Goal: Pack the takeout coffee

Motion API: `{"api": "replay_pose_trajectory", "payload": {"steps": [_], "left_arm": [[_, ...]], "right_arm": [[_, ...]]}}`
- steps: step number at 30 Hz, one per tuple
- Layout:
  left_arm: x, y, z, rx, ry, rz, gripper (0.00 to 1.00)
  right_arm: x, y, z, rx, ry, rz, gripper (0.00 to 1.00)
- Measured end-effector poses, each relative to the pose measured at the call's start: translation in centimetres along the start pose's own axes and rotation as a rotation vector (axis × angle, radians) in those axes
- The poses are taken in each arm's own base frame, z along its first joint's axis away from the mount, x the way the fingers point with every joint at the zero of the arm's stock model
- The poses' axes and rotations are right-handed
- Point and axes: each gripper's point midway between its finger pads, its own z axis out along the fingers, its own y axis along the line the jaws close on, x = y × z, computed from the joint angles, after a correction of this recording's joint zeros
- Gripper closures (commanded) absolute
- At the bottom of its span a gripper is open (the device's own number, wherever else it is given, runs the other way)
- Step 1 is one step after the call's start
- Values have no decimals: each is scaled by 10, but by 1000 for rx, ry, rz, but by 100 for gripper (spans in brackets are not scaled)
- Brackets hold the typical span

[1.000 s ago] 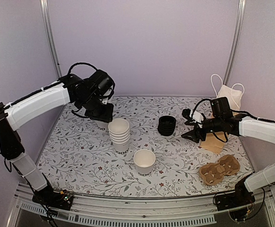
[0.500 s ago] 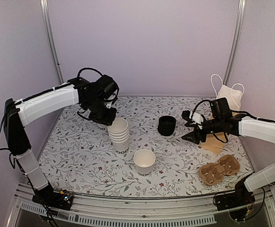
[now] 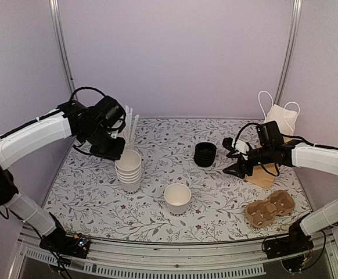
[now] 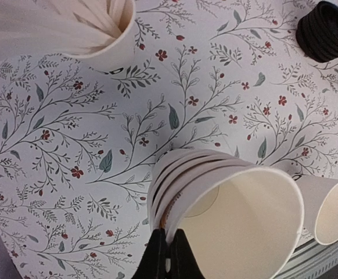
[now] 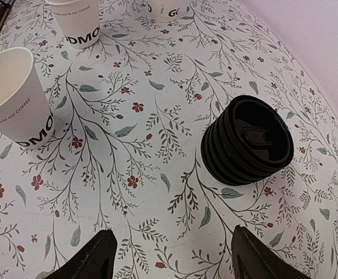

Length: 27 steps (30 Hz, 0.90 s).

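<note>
A takeout coffee with its lid on is out of view. A single lidless white cup (image 3: 177, 197) (image 5: 18, 99) with dark print stands at the front middle of the table. Left of it is a stack of white cups (image 3: 129, 168) (image 4: 215, 197). My left gripper (image 3: 112, 152) (image 4: 170, 256) is shut on the rim of the top cup of that stack. A stack of black lids (image 3: 205, 154) (image 5: 250, 142) stands at the middle right. My right gripper (image 3: 232, 157) (image 5: 169, 256) hovers open just right of the lids, holding nothing.
A cup of white stirrers (image 3: 128, 131) (image 4: 93, 29) stands behind the cup stack. A brown cardboard cup carrier (image 3: 269, 209) lies at the front right. A brown paper bag (image 3: 265, 174) lies under the right arm, and a white bag (image 3: 282, 119) stands at the back right.
My left gripper has closed on the cup stack's rim. Arm and stack have shifted left and a little nearer, uncovering the stirrer cup. The right arm has barely moved.
</note>
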Motion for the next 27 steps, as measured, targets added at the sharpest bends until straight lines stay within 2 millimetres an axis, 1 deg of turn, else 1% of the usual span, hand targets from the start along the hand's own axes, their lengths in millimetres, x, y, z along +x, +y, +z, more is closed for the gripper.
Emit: {"api": "replay_pose_trajectory", "payload": {"steps": [3,6,9,12,16,22,27], "left_arm": [[12,24,-10,-19,-12,-56,100],[20,56,-17,-47,-31,-136,100],[25,90,-24,-75,-58,-228,100],[28,119,-28,-98,-80,-300,100],[28,147,-27,-122,-90,-355,100],[19,190,-28,-160,-134,-433,100],[8,213,-20,-171,-161,-463,100]], "right_arm": [[2,1,1,-7,6,4,29],[0,0,1,-9,6,3,29],[-1,0,1,-10,4,1,29],[0,1,1,-15,5,3,29],[0,2,1,-19,6,2,29],[0,3,1,-24,4,2,29],[1,4,1,-31,5,2,29]]}}
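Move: About 17 cm left and 5 cm ahead of the left hand, some 17 cm below it, lies the bare patch near the table's left edge for the paper cup stack it already holds by the rim. The straw cup stands about 13 cm ahead and 2 cm right of that hand; the single cup is some 23 cm right and 10 cm back. From the right hand the patch is roughly 60 cm left, 5 cm ahead and 12 cm down. Carrying the cup stack by its pinched left rim, the left hand sweeps some 21 cm left at near-constant height, past the near side of the straw cup towards the table's left edge. It starts very slightly back, then bends forward late to end about 4 cm farther out, swinging the wrist some 30 degrees counter-clockwise; the fingers stay shut. ##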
